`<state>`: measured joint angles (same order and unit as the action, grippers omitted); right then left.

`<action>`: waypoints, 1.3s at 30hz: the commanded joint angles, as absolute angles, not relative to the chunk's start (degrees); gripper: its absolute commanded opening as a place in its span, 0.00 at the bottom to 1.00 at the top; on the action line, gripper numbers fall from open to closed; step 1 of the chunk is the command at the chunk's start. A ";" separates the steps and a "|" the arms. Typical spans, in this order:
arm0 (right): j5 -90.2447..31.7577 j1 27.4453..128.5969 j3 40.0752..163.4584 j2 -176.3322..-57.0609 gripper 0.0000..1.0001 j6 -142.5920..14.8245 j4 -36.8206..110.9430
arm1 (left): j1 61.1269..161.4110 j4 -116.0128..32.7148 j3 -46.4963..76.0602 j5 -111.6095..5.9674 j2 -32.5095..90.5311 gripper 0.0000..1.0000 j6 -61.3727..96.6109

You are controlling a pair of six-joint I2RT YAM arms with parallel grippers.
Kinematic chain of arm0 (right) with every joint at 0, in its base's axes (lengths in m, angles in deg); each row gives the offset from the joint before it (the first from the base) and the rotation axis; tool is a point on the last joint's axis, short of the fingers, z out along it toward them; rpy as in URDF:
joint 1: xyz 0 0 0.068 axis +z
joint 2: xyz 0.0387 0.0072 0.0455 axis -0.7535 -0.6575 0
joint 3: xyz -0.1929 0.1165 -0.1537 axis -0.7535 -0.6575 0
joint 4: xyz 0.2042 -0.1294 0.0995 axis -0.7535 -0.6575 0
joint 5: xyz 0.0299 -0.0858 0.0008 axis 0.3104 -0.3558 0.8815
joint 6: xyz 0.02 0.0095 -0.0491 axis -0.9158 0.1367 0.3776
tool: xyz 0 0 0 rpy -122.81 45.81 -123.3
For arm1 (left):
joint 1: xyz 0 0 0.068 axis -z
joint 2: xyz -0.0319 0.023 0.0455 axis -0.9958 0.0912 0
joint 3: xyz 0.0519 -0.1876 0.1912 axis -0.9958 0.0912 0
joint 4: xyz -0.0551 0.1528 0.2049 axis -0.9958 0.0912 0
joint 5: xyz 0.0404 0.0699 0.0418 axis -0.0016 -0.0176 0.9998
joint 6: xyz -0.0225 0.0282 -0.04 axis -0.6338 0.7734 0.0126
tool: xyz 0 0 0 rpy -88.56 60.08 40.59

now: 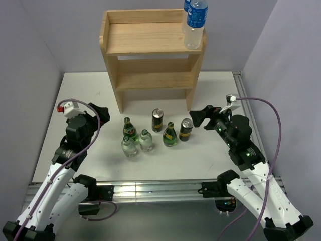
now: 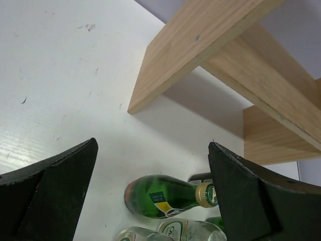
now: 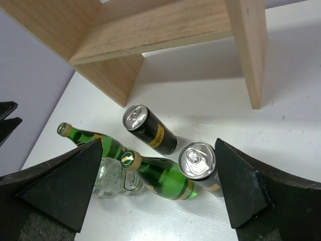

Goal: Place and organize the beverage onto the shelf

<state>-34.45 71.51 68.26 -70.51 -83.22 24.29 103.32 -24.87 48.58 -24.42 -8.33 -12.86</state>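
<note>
The pale wooden shelf (image 1: pixel 150 45) stands at the back of the table. Two blue-labelled water bottles (image 1: pixel 195 22) stand at the right end of its upper board. In front of it on the table stand two green bottles (image 1: pixel 129 131) (image 1: pixel 170 134), two clear bottles (image 1: pixel 129 146) (image 1: pixel 146 140) and two black cans (image 1: pixel 157 120) (image 1: pixel 186 129). My left gripper (image 1: pixel 103 111) is open and empty, left of the group; its view shows a green bottle (image 2: pixel 160 197) ahead. My right gripper (image 1: pixel 197 118) is open and empty, just right of the nearer can (image 3: pixel 198 160).
The white table (image 1: pixel 80 100) is closed in by grey walls on the left, right and back. A metal rail (image 1: pixel 150 190) runs along the near edge between the arm bases. The shelf's lower board (image 1: pixel 153 80) and the left part of the upper board are bare.
</note>
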 commanded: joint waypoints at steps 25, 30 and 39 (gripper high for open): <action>-89.62 117.10 56.46 -80.96 1.00 -127.31 0.46 | 106.21 -36.11 63.48 -16.87 -15.55 0.98 -10.53; -85.76 109.99 55.49 -84.04 1.00 -117.65 11.97 | 106.30 -37.87 64.45 -17.58 -15.54 0.98 -9.39; -79.96 101.81 54.35 -90.71 1.00 -105.07 26.83 | 106.48 -37.88 64.98 -17.31 -15.99 0.98 -9.21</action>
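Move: The right-hand black can stands some 8 cm ahead of the open right hand, about 3 cm to its left and roughly 22 cm below. The nearest green bottle stands about 7 cm to the left of that can and 3 cm nearer the base, and the other black can about 14 cm to its left and 6 cm farther out. From the left hand, the right-hand can lies some 36 cm to the right, about 4 cm ahead and 18 cm below. The right hand, fingers wide open, drops some 18 cm towards the right-hand black can, first swinging about 9 cm back and 5 cm left, then easing right and coming forward again by about 6 cm, while the wrist tips the fingers down and turns clockwise, each by some 20 degrees, so that they point ahead and down from the near side of the can. The left hand, also open and empty, sinks about 6 cm beside the left-hand green bottle, drifting slightly left. ##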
